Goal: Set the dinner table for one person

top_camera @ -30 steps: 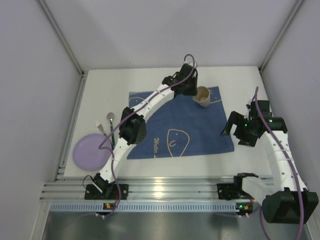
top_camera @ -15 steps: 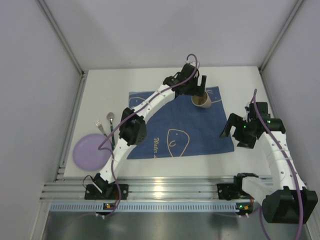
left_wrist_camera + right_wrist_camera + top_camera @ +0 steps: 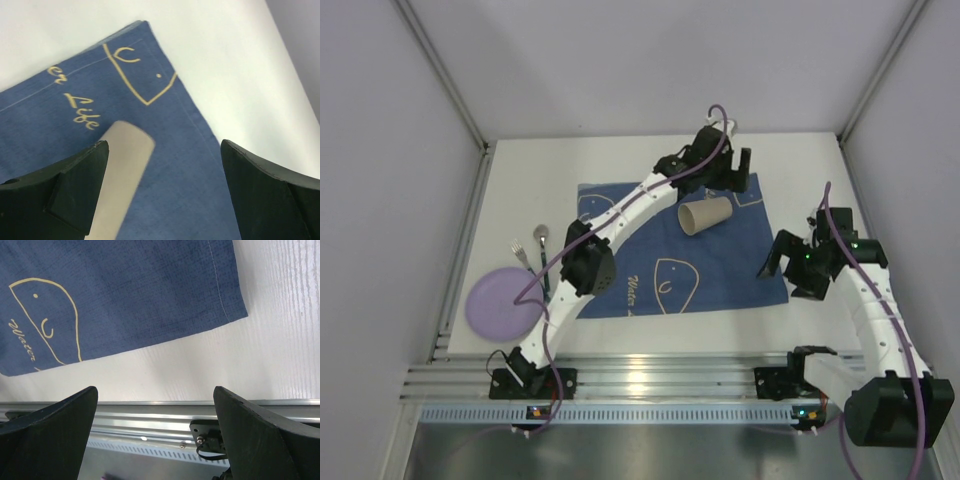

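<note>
A tan paper cup (image 3: 705, 215) lies on its side on the dark blue placemat (image 3: 720, 265), its mouth toward the left. Above the placemat's far right corner my left gripper (image 3: 732, 178) hangs open, just behind the cup and apart from it. In the left wrist view the cup (image 3: 122, 170) lies beside the left finger, with bare placemat (image 3: 175, 165) between the open jaws of that gripper (image 3: 165, 190). My right gripper (image 3: 788, 270) stands open and empty by the placemat's right edge, over the white dinner table (image 3: 800, 315); in its own view the gripper (image 3: 155, 430) frames the table (image 3: 200, 365).
A purple plate (image 3: 500, 303) sits at the table's near left. A fork (image 3: 523, 254) and a spoon (image 3: 542, 255) lie just beyond it, left of the placemat. A metal rail (image 3: 150, 412) runs along the near edge. White walls close in three sides.
My left gripper has opened, let go of the cup and moved back and right. The cup, upright before, has tipped onto its side. The right arm has barely shifted.
</note>
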You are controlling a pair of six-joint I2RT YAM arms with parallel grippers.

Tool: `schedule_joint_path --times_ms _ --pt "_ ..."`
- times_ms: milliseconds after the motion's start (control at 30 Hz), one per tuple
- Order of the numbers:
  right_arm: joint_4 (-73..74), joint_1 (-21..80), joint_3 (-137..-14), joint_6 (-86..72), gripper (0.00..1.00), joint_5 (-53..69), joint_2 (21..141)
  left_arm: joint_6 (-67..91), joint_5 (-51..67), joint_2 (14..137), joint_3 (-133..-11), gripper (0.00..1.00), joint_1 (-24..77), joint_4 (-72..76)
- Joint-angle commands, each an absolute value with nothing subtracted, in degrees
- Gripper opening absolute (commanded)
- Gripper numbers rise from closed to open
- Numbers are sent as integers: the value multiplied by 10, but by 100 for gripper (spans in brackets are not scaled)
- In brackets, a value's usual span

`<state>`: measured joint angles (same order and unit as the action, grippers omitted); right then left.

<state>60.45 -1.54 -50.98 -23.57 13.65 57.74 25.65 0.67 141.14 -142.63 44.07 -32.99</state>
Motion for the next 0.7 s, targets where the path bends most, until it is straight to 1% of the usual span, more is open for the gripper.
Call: schedule_joint_path --times_ms 0,33,100,167,267,300,333,367,400,433,467,500,533,567,600,633,667 --pt "594 -8 -510 -233 100 142 563 265 24 1417 -1454 99 462 -287" --pt "598 -8 -512 -230 100 142 562 269 20 1414 -1455 99 461 -293" --pt "590 -4 -536 -218 100 177 553 267 -33 1400 -1455 99 461 -308" --pt "564 37 -575 -231 100 206 548 251 -99 1349 -1429 99 458 -313" --pt "533 103 -641 -260 100 173 565 264 -157 1233 -1321 99 427 -293" --pt "533 145 -660 -262 100 157 579 290 -166 1203 -1288 99 416 -287" --pt "534 169 -700 -261 100 118 617 302 -177 1175 -1218 99 404 -280" --pt "537 195 -722 -261 100 90 637 313 -188 1113 -1185 99 384 -280" --pt "540 250 -744 -258 100 62 659 326 -225 1087 -1153 99 376 -281" --pt "549 279 -798 -258 100 -19 706 330 -242 1056 -1090 99 369 -282" --pt "563 308 -829 -257 100 -69 734 334 -264 1004 -1059 99 353 -282" --pt "600 361 -864 -258 99 -125 763 345 -293 976 -1026 99 343 -282" --pt "616 379 -916 -260 100 -231 819 351 -303 950 -966 99 331 -280" --pt "610 388 -915 -259 100 -257 834 358 -307 927 -935 99 301 -281" --pt "547 370 -893 -271 100 -255 842 372 -303 878 -881 99 285 -285" --pt "527 342 -844 -287 100 -153 858 378 -298 858 -857 99 268 -291" --pt "492 314 -815 -253 100 -58 864 383 -291 833 -834 99 232 -295"
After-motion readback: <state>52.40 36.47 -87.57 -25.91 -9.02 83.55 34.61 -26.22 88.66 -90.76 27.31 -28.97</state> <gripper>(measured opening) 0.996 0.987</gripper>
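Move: The cup lies toppled on the cloth, roughly 21 cm ahead of the right hand, 13 cm to its left and 8 cm below; the cloth's middle is about 14 cm ahead, 20 cm left and 12 cm down. From the left hand the cup is some 4 cm back, 6 cm left and 13 cm below, with the spoon far off, about 17 cm back, 47 cm left and 17 cm down. The toppled cup is being handed over: the open left hand, after edging a couple of centimetres right and back, swings about 33 cm left, away from it towards the cutlery side, rising and turning counter-clockwise. The open right hand meanwhile comes in from the near right, some 16 cm left and 11 cm forward, climbing and then starting to sink, its fingers tipping up to point more forward. It arrives above and short of the cup, touching nothing. ##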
